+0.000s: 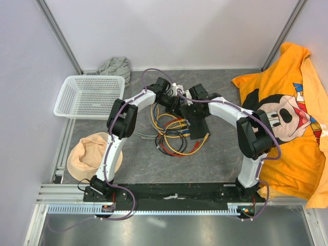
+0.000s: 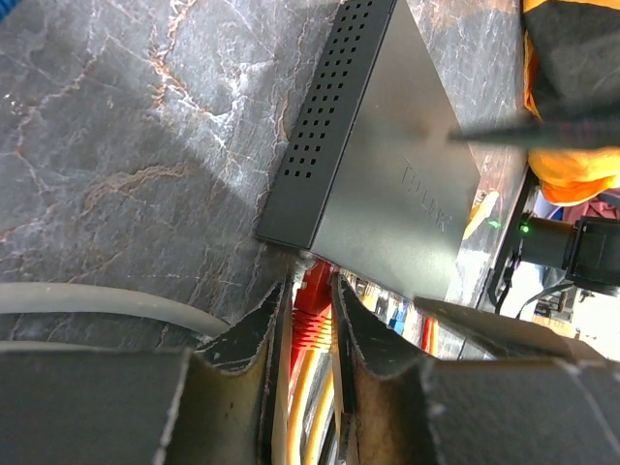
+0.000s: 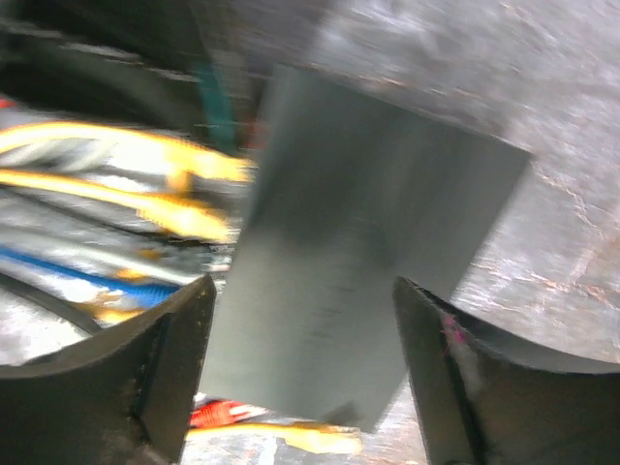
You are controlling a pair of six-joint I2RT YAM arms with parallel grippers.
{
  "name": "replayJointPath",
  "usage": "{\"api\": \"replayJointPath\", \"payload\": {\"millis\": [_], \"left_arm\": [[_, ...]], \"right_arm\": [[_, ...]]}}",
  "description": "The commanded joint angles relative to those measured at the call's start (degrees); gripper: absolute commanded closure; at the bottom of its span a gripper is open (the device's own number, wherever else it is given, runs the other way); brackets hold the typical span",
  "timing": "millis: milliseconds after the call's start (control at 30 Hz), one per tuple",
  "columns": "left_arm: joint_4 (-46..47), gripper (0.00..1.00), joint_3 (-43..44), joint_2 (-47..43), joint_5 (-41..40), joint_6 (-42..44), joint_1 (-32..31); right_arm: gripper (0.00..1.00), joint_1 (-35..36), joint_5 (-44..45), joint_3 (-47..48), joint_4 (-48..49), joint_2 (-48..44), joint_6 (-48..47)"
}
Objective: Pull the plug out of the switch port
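Note:
The switch [image 2: 387,165] is a flat black box lying on the grey marbled table; in the top view only a part of the switch [image 1: 199,129] shows under both grippers. A red plug [image 2: 312,308] sits at its socket edge, front end against the box. My left gripper [image 2: 312,291] is shut on the red plug, one finger on each side. In the blurred right wrist view my right gripper [image 3: 303,282] hangs open above the switch [image 3: 358,232], a finger on either side of it. The two grippers meet in the top view, left gripper [image 1: 176,100] and right gripper [image 1: 190,106].
Loose yellow, red and blue cables [image 1: 171,136] coil to the left of the switch. A white basket [image 1: 89,95] stands at the back left with a grey cloth [image 1: 115,65] behind it. A beige cap [image 1: 92,154] lies near left. An orange shirt [image 1: 287,118] covers the right side.

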Motion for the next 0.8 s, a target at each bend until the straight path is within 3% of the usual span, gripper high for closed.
{"api": "replayJointPath", "payload": {"millis": [0, 33, 100, 367, 767], "left_arm": [[-1.45, 0.98, 0.76, 2.02, -0.55, -0.35, -1.17], [-1.36, 0.98, 0.76, 1.93, -0.64, -0.43, -1.17], [-1.36, 0.98, 0.85, 2.02, -0.64, -0.44, -1.17], [-1.71, 0.98, 0.15, 1.49, -1.16, 0.18, -1.34], [-3.12, 0.99, 0.59, 1.32, -1.78, 1.85, -1.60]], "right_arm": [[0.26, 1.62, -2.91, 0.86, 3.13, -4.14, -0.94], [0.41, 1.71, -3.18, 0.68, 2.87, -3.80, -1.12], [0.57, 1.80, -1.34, 0.24, 1.99, -2.48, -0.42], [0.97, 1.80, 1.83, -1.16, 1.29, -1.16, 0.02], [1.00, 1.80, 3.41, -4.32, 0.58, 1.65, -1.03]]}}
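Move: The black switch's middle lies some 2 cm to the right of the open right hand, level with it fore and aft and about 4 cm below. The red plug in the switch's edge is 3 cm ahead of that hand, 5 cm to its left and 3 cm below; the blue plug, 4 cm back and 4 cm left. The left hand already grips the red plug, about 1 cm right of and 1 cm below its hand point. The right fingertips come to rest, shut together, on the top of the switch near its port side: the hand first swings about 2 cm left and 1 cm up, closing from nearly wide open, then comes back some 1.5 cm to the right and sinks about 2 cm. The left hand stays put, keeping its hold on the red plug. ##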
